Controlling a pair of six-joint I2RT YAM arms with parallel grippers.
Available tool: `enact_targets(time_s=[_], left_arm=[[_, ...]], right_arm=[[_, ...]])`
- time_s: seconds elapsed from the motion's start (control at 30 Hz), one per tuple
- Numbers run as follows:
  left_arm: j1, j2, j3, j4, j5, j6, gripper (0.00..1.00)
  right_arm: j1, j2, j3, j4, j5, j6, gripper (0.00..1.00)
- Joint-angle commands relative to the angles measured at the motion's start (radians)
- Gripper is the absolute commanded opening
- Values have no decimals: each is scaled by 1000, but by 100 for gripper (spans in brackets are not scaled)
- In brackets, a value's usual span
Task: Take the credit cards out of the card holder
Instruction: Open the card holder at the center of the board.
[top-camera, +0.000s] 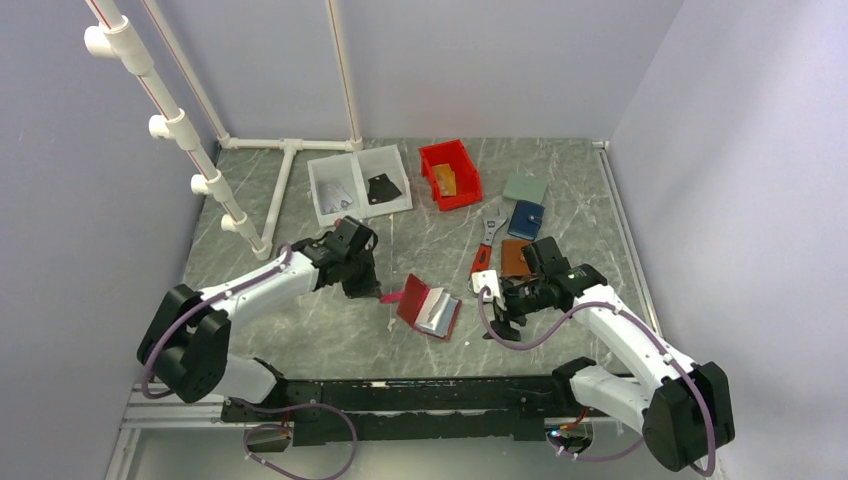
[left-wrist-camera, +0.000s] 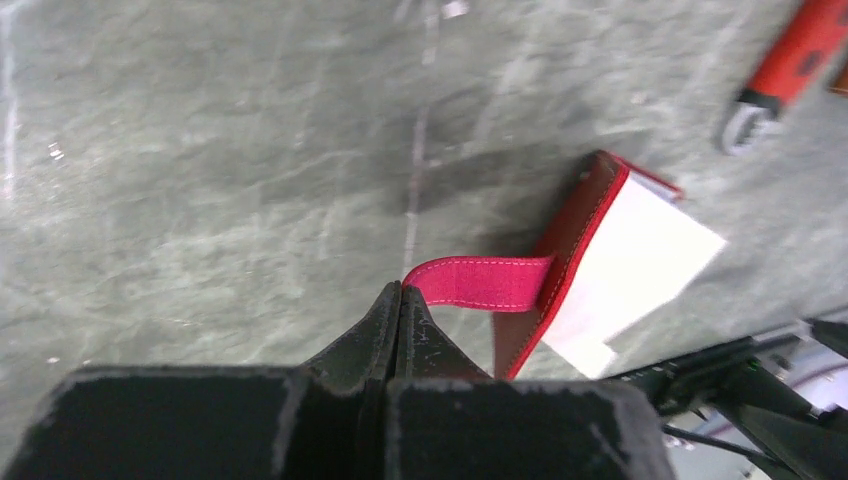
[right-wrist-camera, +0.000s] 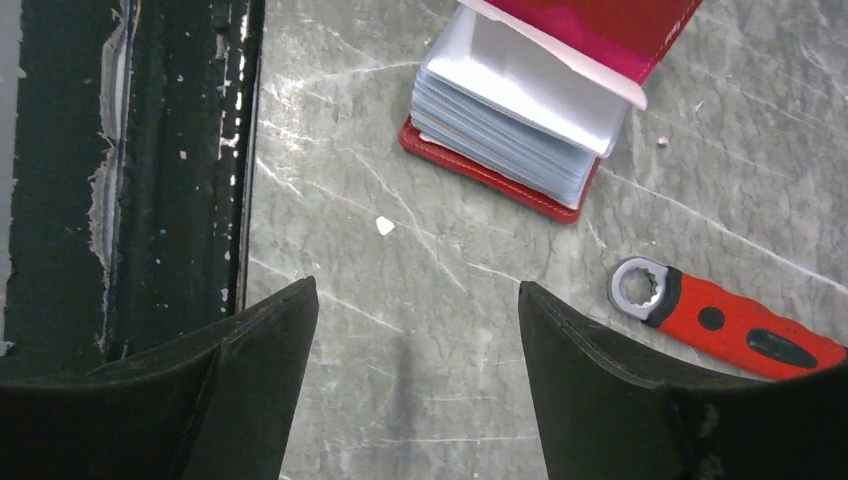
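The red card holder (top-camera: 428, 306) lies open at the table's middle front, its pale pocket pages (right-wrist-camera: 510, 110) stacked and showing. Whether credit cards are in the pockets I cannot tell. A tan-orange credit card (top-camera: 445, 180) lies in the red bin. My left gripper (top-camera: 372, 292) is shut on the end of the holder's red strap (left-wrist-camera: 480, 283), left of the holder (left-wrist-camera: 575, 230), and the cover is lifted. My right gripper (top-camera: 500, 318) hangs open over bare table to the right of the holder (right-wrist-camera: 600, 25), with nothing between its fingers (right-wrist-camera: 415, 290).
A red-handled ring spanner (right-wrist-camera: 730, 325) lies just behind my right gripper. Behind it are a brown wallet (top-camera: 515, 258), a blue wallet (top-camera: 526, 218) and a green one (top-camera: 525, 188). A red bin (top-camera: 462, 190) and a white divided tray (top-camera: 322, 205) stand at the back. White pipe frame at left.
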Motion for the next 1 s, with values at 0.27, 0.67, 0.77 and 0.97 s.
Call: enact_targets(time_s=[0.27, 0.67, 0.77, 0.97], left_arm=[[-1, -86, -87, -110, -86, -40, 6], [0, -425, 18, -168, 10, 31, 64], [-6, -441, 38, -82, 132, 18, 69], [-187, -267, 200, -97, 35, 22, 76]], right_arm=[[-49, -17, 26, -12, -109, 26, 77], [-91, -27, 26, -22, -128, 22, 78], [-104, -28, 27, -24, -129, 23, 78], [-136, -34, 30, -32, -138, 20, 78]])
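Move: The left fingers still pinch the tip of the card holder's strap; the half-open card holder's middle lies about 9 cm to their right, roughly 1 cm nearer the base and some 6 cm below. The wrench lies about 12 cm ahead and 20 cm right, with the brown wallet some 12 cm ahead and 26 cm right, both about 7 cm down. From the idle right hand the holder is about 10 cm left, 5 cm ahead and 8 cm lower. Draw the left gripper, keeping its pinch on the strap, left, back and down, about 4 cm each way, pulling the cover away from the cards. Then open the fingers wide to let go of the strap and lift nearly straight up some 17 cm, swinging about 5 cm right near the top as the wrist tilts. ##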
